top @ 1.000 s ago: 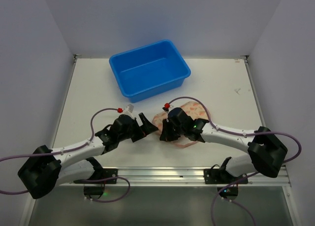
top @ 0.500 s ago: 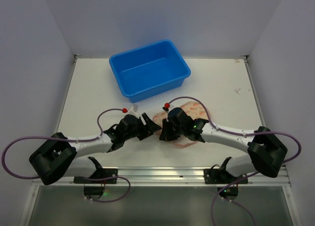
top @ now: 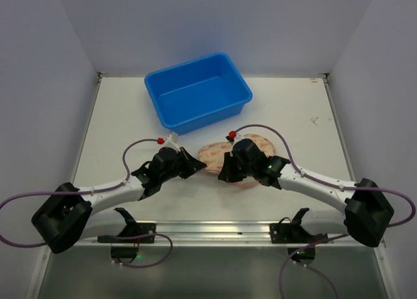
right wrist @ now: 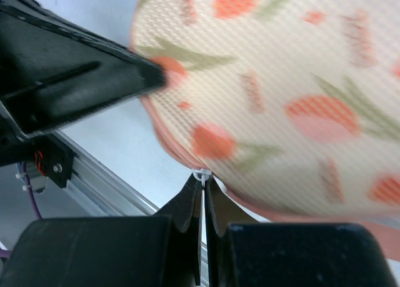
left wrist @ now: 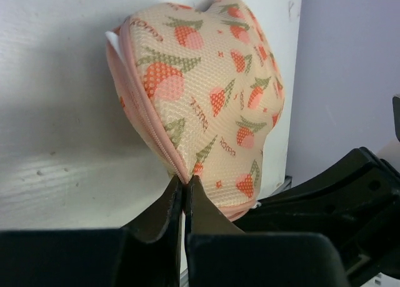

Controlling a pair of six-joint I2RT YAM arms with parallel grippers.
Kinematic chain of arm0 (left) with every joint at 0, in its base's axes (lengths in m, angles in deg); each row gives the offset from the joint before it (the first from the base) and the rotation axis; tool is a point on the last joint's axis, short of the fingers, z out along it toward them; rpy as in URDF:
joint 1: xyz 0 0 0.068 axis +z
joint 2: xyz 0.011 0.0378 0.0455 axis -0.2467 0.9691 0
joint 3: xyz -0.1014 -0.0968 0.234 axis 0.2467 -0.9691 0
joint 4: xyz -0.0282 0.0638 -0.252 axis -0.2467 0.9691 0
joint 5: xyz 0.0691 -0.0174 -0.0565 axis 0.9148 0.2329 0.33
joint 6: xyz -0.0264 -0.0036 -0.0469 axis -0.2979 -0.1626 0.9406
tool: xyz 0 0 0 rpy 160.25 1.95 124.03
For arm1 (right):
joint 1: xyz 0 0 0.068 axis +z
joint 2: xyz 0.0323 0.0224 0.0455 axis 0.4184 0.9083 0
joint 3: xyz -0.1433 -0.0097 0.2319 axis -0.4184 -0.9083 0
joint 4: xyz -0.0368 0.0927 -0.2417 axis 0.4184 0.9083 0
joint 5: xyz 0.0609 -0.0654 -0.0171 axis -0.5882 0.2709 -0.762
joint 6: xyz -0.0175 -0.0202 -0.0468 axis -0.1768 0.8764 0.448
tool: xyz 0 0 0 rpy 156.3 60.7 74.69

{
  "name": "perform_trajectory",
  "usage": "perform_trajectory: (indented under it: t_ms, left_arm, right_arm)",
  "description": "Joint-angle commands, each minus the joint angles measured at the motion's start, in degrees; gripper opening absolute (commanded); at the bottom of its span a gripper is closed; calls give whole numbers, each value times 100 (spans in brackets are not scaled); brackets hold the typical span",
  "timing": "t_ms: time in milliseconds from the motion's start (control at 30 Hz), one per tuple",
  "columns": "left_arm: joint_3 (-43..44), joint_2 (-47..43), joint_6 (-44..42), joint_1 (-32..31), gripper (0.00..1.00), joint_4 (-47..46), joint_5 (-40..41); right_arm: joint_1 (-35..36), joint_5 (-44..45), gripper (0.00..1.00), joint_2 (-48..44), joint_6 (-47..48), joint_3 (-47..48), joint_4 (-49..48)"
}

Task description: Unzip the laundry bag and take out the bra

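The laundry bag point(top: 210, 153), cream mesh with an orange floral print, sits mid-table between both grippers. My left gripper point(top: 197, 165) is shut on its near end. In the left wrist view the tips point(left wrist: 184, 182) pinch the pink zipper edging point(left wrist: 140, 105) where it curves round the bag point(left wrist: 212, 87). My right gripper point(top: 225, 174) is shut too. In its wrist view the tips point(right wrist: 202, 177) clamp a small white zipper pull point(right wrist: 201, 173) at the lower rim of the bag point(right wrist: 281, 80). The zipper looks closed, and the bra is hidden.
A blue bin point(top: 197, 90) stands empty at the back, left of centre. A metal rail point(top: 215, 228) runs along the table's near edge, close below the bag. A black finger of the left gripper point(right wrist: 81, 74) crosses the right wrist view at upper left.
My left gripper moved right to the bag and went from open to shut on its zipper edge. My right gripper, still shut, shifted slightly right with the bag.
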Motion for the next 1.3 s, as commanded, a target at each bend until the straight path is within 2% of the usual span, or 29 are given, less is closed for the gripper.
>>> perform_trajectory:
  t_ms: [0, 133, 267, 433, 500, 667, 767, 800, 933, 1133, 1267]
  left_arm:
    - [-172, -502, -527, 353, 0, 623, 202]
    - [-427, -987, -1055, 696, 0, 1159, 9]
    - [-340, -1129, -1731, 933, 0, 1687, 141]
    - [116, -576, -2242, 1110, 1, 1635, 123]
    - [564, -111, -2348, 1118, 8, 1601, 62]
    - [1373, 654, -2173, 1127, 40, 1503, -272]
    - [1585, 525, -1927, 1127, 94, 1748, -237]
    - [1593, 437, -1865, 1127, 100, 1941, -168]
    - [1366, -335, -1480, 1127, 100, 2662, 402]
    - [645, -1469, -968, 1119, 100, 3276, 737]
    - [836, -1980, -1187, 1154, 100, 4042, 1721]
  right_arm:
    - [-491, 525, 0, -546, 321, -29, 725]
    - [-1212, 526, 0, -1231, 534, -537, 998]
    - [-1398, 754, 0, -1671, 692, -636, 1280]
    - [-1363, 140, 0, -1611, 885, -504, 1131]
    - [-1180, -132, 0, -1514, 825, -460, 956]
    - [-399, -318, 0, -952, 351, -320, 332]
    - [-116, -344, 0, -487, 139, -162, -90]
    - [-80, -353, 0, -372, 104, -92, -178]
    - [17, -397, 0, 41, 24, 128, -512]
    - [280, -362, 0, 551, 77, 559, -521]
    - [315, -424, 0, 657, 68, 560, -565]
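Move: The left hand has the laundry bag's left end pinched; the bag's middle lies about 12 cm to its right, 3 cm ahead and slightly lower. The right hand already holds the zip pull, with the bag's middle some 6 cm to its right, 8 cm ahead and a little below. The blue bin's middle is roughly 27 cm ahead of the left hand and 2 cm to its left. Right hand drags the zip pull about 10 cm right, then returns; left hand tugs 7 cm left, opens. ##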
